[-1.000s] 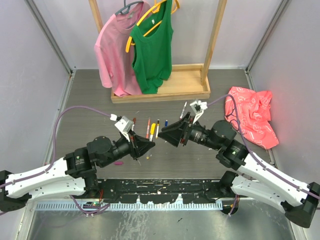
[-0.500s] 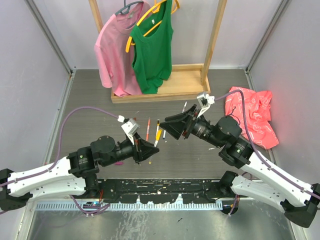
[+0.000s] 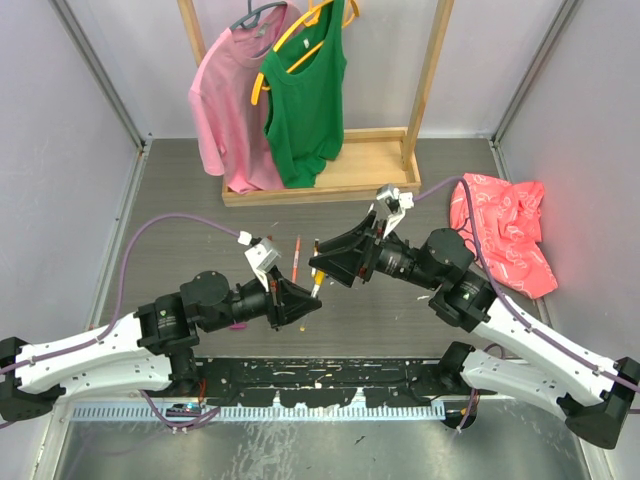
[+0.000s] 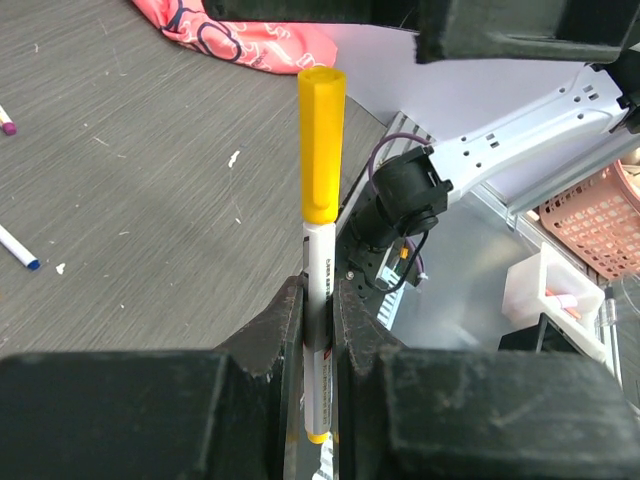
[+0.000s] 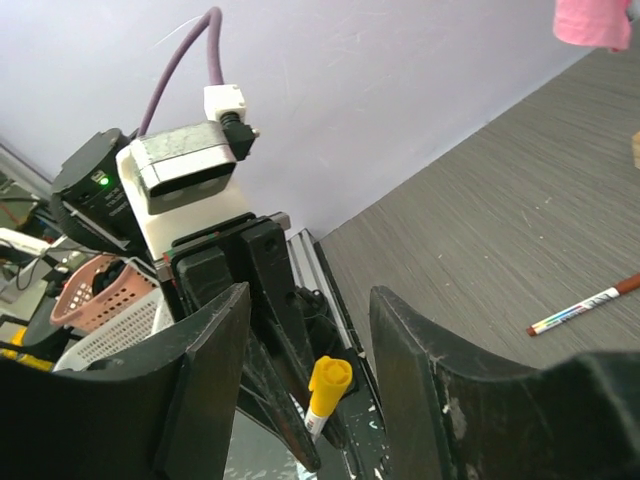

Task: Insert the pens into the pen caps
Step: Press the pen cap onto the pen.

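A white-barrelled pen (image 4: 322, 265) with a yellow pen cap (image 4: 322, 140) on its end stands upright between the fingers of my left gripper (image 4: 320, 292), which is shut on the barrel. In the top view the left gripper (image 3: 303, 303) points up and right at my right gripper (image 3: 322, 268), nose to nose. The right gripper (image 5: 310, 295) is open. The yellow cap (image 5: 330, 378) shows between and just beyond its jaws, touching neither. Loose pens lie on the table: a red-ended one (image 3: 296, 258), a blue-tipped one (image 4: 16, 246) and a brown-tipped one (image 5: 585, 305).
A wooden rack (image 3: 320, 180) at the back carries a pink shirt (image 3: 232, 100) and a green tank top (image 3: 306, 95). A crumpled red cloth (image 3: 502, 232) lies at the right. Pink and white baskets (image 4: 600, 205) stand beyond the table's near edge.
My right gripper has risen a little, its jaws now framing the capped end of the pen. The left gripper has shifted slightly right, still shut on the pen.
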Controlling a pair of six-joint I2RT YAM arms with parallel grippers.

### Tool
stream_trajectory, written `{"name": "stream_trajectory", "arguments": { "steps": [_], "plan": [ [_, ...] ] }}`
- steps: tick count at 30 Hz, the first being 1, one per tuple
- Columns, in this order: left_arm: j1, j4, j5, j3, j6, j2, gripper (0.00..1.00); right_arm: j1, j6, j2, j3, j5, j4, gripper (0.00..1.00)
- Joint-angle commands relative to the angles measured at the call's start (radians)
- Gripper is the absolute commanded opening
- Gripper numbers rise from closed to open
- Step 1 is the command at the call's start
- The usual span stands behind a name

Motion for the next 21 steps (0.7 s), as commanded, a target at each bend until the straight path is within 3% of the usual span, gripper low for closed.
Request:
{"name": "stream_trajectory", "arguments": {
  "steps": [1, 11, 19, 21],
  "plan": [
    [0.003, 0.090, 0.017, 0.034, 0.021, 0.000, 0.00, 0.003, 0.008, -0.005, 0.002, -0.073, 0.096, 0.55],
    [0.002, 0.118, 0.042, 0.039, 0.023, 0.001, 0.00, 0.003, 0.037, -0.026, -0.045, -0.084, 0.100, 0.53],
    [0.002, 0.122, 0.024, 0.039, 0.021, 0.003, 0.00, 0.004, 0.053, -0.036, -0.065, -0.093, 0.118, 0.23],
    [0.002, 0.122, 0.016, 0.041, 0.019, 0.003, 0.00, 0.004, 0.061, -0.043, -0.078, -0.094, 0.136, 0.10]
  ]
}}
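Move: The yellow pen cap, already sitting on top of the white pen in the left hand, is some 3 cm below the open right hand's point, about 1 cm back and 1 cm to its left. From the left hand the cap is about 4 cm ahead, 5 cm up and level sideways. On the table roughly 30 cm below the right hand, the orange pen lies some 16 cm ahead and 7 cm left, the dark-capped pen 18 cm ahead and 2 cm left. Back first and then down, about 1.5 cm each, the right hand brings its part-open fingers around the upper part of the yellow cap. It then closes them from either side and pinches the cap. The left hand keeps its grip on the pen and raises it about 1 cm to meet the right hand. ##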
